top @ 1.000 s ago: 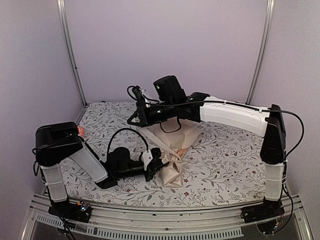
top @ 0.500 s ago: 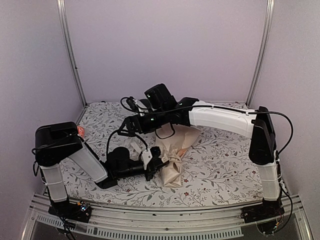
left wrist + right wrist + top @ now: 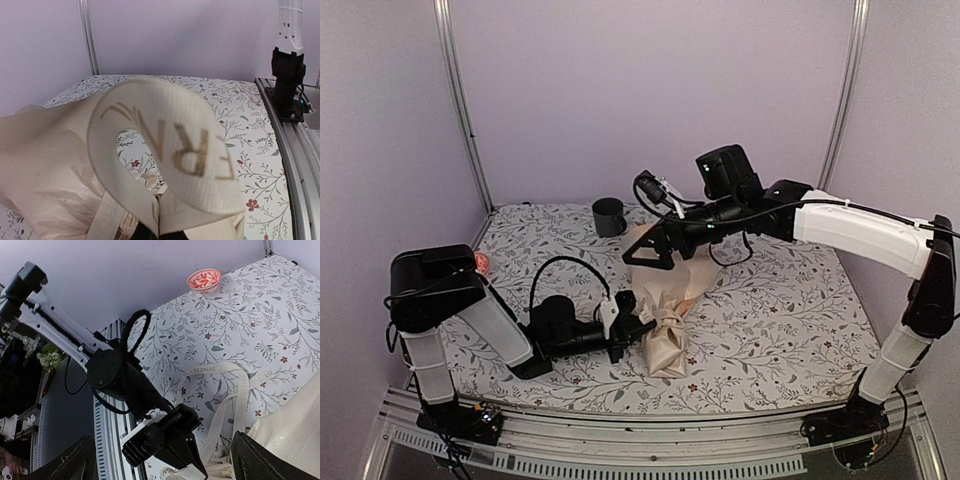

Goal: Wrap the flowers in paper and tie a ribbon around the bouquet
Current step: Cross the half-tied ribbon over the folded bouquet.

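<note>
The bouquet (image 3: 665,312) lies mid-table, a cream-peach paper (image 3: 692,272) cone pinched narrow near its front end. The flowers are hidden inside it. My left gripper (image 3: 640,326) lies low beside the pinch, shut on the ribbon. In the left wrist view the cream ribbon (image 3: 165,145) arcs up in a lettered loop from the closed jaws (image 3: 159,231), with the paper (image 3: 40,165) to the left. My right gripper (image 3: 646,256) hovers open above the bouquet's wide end. Its view looks down on the left gripper (image 3: 226,476), the ribbon loop (image 3: 220,371) and the paper (image 3: 295,425).
A dark mug (image 3: 609,216) stands at the back of the flowered tablecloth. A small red-patterned bowl (image 3: 482,262) sits at the left edge, also seen as the bowl (image 3: 204,280) from the right wrist. Metal frame posts rise at both back corners.
My right arm has swung back to the right, uncovering the mug, and its gripper has gone from shut to open. The left gripper and the bouquet have stayed put.
</note>
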`<state>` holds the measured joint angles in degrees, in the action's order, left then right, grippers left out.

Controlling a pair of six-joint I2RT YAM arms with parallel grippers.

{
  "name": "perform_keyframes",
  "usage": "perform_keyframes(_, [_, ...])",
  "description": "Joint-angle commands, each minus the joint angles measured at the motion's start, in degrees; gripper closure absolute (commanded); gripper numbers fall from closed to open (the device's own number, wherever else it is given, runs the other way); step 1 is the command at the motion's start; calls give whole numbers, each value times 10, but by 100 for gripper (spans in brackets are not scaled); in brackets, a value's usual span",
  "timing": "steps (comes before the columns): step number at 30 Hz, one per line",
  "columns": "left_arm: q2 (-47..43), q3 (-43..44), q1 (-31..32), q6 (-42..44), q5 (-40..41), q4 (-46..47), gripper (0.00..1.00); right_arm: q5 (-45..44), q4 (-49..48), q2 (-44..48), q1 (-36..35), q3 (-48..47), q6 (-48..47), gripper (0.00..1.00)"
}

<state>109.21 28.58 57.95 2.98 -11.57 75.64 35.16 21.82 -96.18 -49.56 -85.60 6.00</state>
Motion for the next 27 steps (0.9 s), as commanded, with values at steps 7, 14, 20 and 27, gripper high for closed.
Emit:
perform_keyframes(7, [5, -4, -8, -27, -21, 24, 100, 56, -101, -23, -4, 127, -63, 6])
perform_keyframes(14, [7, -4, -13, -33, -27, 24, 100, 40, -151, -8, -4, 192, -36, 8])
perform_keyframes(20, [9, -4, -15, -38, -31, 25, 100, 50, -163, -27, -5, 195, -33, 27])
perform_keyframes(27, [5, 1, -19, -44, -28, 7, 100, 54, -181, -24, -5, 210, -21, 92])
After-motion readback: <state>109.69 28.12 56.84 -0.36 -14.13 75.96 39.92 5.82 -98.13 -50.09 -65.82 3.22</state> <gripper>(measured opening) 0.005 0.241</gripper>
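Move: The right hand, open, is above the half-tied ribbon's loop, which the left fingers keep pinched: about 3 cm back, 1 cm right and 12 cm below. The bouquet's gathered middle is 3 cm back, 4 cm right and 18 cm below; the loose ribbon on the table is 1 cm ahead, 9 cm left, 22 cm down. From the left hand the loop stands about 3 cm above and 1 cm right. Right hand drops about 11 cm, easing back 3, and closes its fingers around the loop the left holds still. ##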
